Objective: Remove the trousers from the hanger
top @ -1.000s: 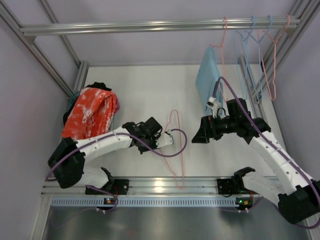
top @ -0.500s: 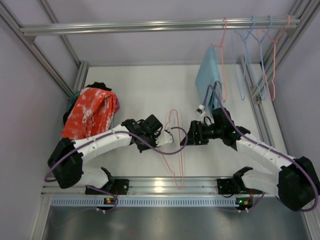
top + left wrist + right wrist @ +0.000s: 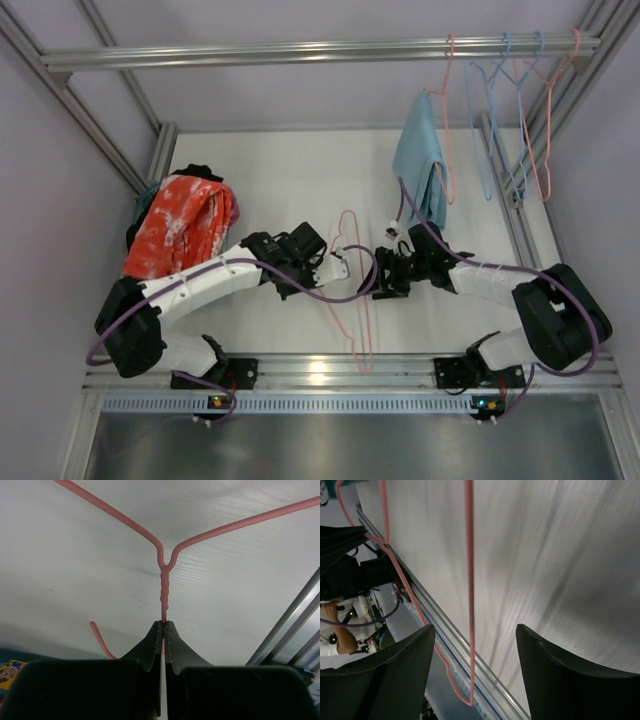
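Observation:
A bare pink wire hanger (image 3: pixel 352 300) lies over the table's front middle, with no cloth on it. My left gripper (image 3: pixel 338 268) is shut on its twisted neck (image 3: pixel 163 587), just below the hook. My right gripper (image 3: pixel 382 282) is open right beside the hanger; in the right wrist view one straight wire of the hanger (image 3: pixel 469 580) runs between its spread fingers (image 3: pixel 395 680) without touching them. The orange-red trousers with white blotches (image 3: pixel 178 225) lie in a pile at the far left, on top of black cloth (image 3: pixel 135 237).
A light blue cloth (image 3: pixel 420 160) hangs on a pink hanger from the top rail (image 3: pixel 300 52) at the back right. Several bare pink and blue hangers (image 3: pixel 520 100) hang further right. An aluminium rail (image 3: pixel 320 372) runs along the front edge.
My right arm has swung left and down, away from the hanging blue cloth, to the hanger held by my left gripper. The left gripper has barely moved.

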Controlling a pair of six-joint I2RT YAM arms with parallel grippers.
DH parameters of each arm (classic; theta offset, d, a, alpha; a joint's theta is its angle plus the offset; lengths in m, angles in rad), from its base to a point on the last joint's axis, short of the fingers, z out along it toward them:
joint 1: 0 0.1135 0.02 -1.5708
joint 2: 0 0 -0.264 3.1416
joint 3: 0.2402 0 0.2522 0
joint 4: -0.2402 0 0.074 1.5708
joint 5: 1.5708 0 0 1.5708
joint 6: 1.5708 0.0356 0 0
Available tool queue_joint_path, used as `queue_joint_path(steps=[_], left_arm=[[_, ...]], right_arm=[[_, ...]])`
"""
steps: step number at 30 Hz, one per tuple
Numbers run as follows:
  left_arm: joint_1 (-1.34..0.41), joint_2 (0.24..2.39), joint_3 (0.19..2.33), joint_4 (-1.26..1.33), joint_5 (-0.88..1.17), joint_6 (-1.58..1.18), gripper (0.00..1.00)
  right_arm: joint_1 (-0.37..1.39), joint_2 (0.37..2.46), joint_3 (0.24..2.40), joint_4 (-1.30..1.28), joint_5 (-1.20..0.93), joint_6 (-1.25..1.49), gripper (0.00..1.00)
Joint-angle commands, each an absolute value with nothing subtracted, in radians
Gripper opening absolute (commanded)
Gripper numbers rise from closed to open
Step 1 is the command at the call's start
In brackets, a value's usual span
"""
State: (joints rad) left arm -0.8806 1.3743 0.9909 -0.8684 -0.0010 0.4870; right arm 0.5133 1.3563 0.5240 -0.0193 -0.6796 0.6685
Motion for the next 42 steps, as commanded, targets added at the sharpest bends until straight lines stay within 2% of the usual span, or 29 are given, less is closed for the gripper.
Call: queue_joint_path(steps=[1,3,5,6,8,9,10,16,17,18,21,22,24,30,32,35,36,42], left_arm=[[-0.882,1.330,1.043,-0.888,-0.005,0.454,0.00],[-0.882,1.327,1.049,-0.887,-0.005,0.440,0.00],[-0.882,1.318,1.054,-0.887,0.026,0.430,0.00],[-0.882,1.316,1.055,-0.888,0.031,0.425,0.00],[-0.882,1.302,1.065,-0.887,0.046,0.414,0.00],[-0.882,1.298,1.068,-0.885,0.049,0.404,0.00],[-0.882,1.293,1.071,-0.887,0.052,0.393,0.00],[-0.855,1.200,1.071,-0.871,0.098,0.302,0.01],[-0.819,1.151,1.078,-0.859,0.157,0.272,0.07],[-0.795,1.119,1.089,-0.853,0.208,0.262,0.23],[-0.660,1.007,1.144,-0.816,0.429,0.217,0.49],[-0.631,0.988,1.160,-0.804,0.461,0.201,0.63],[-0.568,0.959,1.209,-0.770,0.518,0.137,0.71],[-0.412,0.995,1.362,-0.727,0.744,-0.052,0.78],[-0.387,1.046,1.394,-0.729,0.811,-0.096,0.84],[-0.357,1.083,1.413,-0.727,1.031,-0.139,0.88],[-0.357,1.103,1.413,-0.716,1.061,-0.178,0.91],[-0.368,1.134,1.413,-0.631,1.103,-0.244,0.90]], right_arm=[[0.526,1.425,0.569,0.132,-0.718,0.709,0.66],[0.549,1.442,0.575,0.173,-0.736,0.724,0.63],[0.572,1.451,0.591,0.181,-0.747,0.727,0.52],[0.575,1.451,0.592,0.192,-0.755,0.735,0.40],[0.580,1.439,0.607,0.192,-0.785,0.736,0.26],[0.580,1.419,0.621,0.192,-0.799,0.733,0.05],[0.581,1.405,0.627,0.192,-0.813,0.732,0.00],[0.578,1.281,0.673,0.181,-0.942,0.733,0.00],[0.578,1.263,0.683,0.160,-0.956,0.718,0.00],[0.577,1.246,0.695,0.149,-0.963,0.710,0.00],[0.571,1.191,0.797,0.059,-0.997,0.629,0.00],[0.568,1.172,0.819,0.039,-1.006,0.611,0.00],[0.558,1.158,0.866,-0.074,-1.034,0.525,0.00],[0.551,1.083,1.021,-0.342,-1.014,0.290,0.00],[0.549,1.065,1.031,-0.400,-1.000,0.250,0.00],[0.549,1.043,1.058,-0.458,-0.985,0.213,0.00],[0.551,1.040,1.075,-0.472,-0.983,0.203,0.00],[0.551,1.041,1.121,-0.528,-0.979,0.150,0.00]])
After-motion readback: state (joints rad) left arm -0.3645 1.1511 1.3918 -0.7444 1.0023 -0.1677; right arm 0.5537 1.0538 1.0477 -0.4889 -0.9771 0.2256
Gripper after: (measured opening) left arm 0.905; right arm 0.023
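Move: The empty pink hanger is still gripped by its twisted neck in the left hand, and its bottom bar lies about 3 cm left of the right hand and a centimetre lower, between the right hand's open fingers. That neck is some 14 cm left of the right hand. The blue trousers hang about 25 cm ahead, 10 cm to the right and higher. From the left hand, the bar lies about 11 cm right, level fore and aft. The hanger's bottom bar is pinched by the right hand, which slides some 3 cm left, sinking slightly, shuts on it, then lifts about 22 cm while turning its fingers nearer level. The left hand rises slowly with the neck, opens to let go of it, then climbs quickly, about 27 cm in all, tilting some 65 degrees until its open fingers point right. ##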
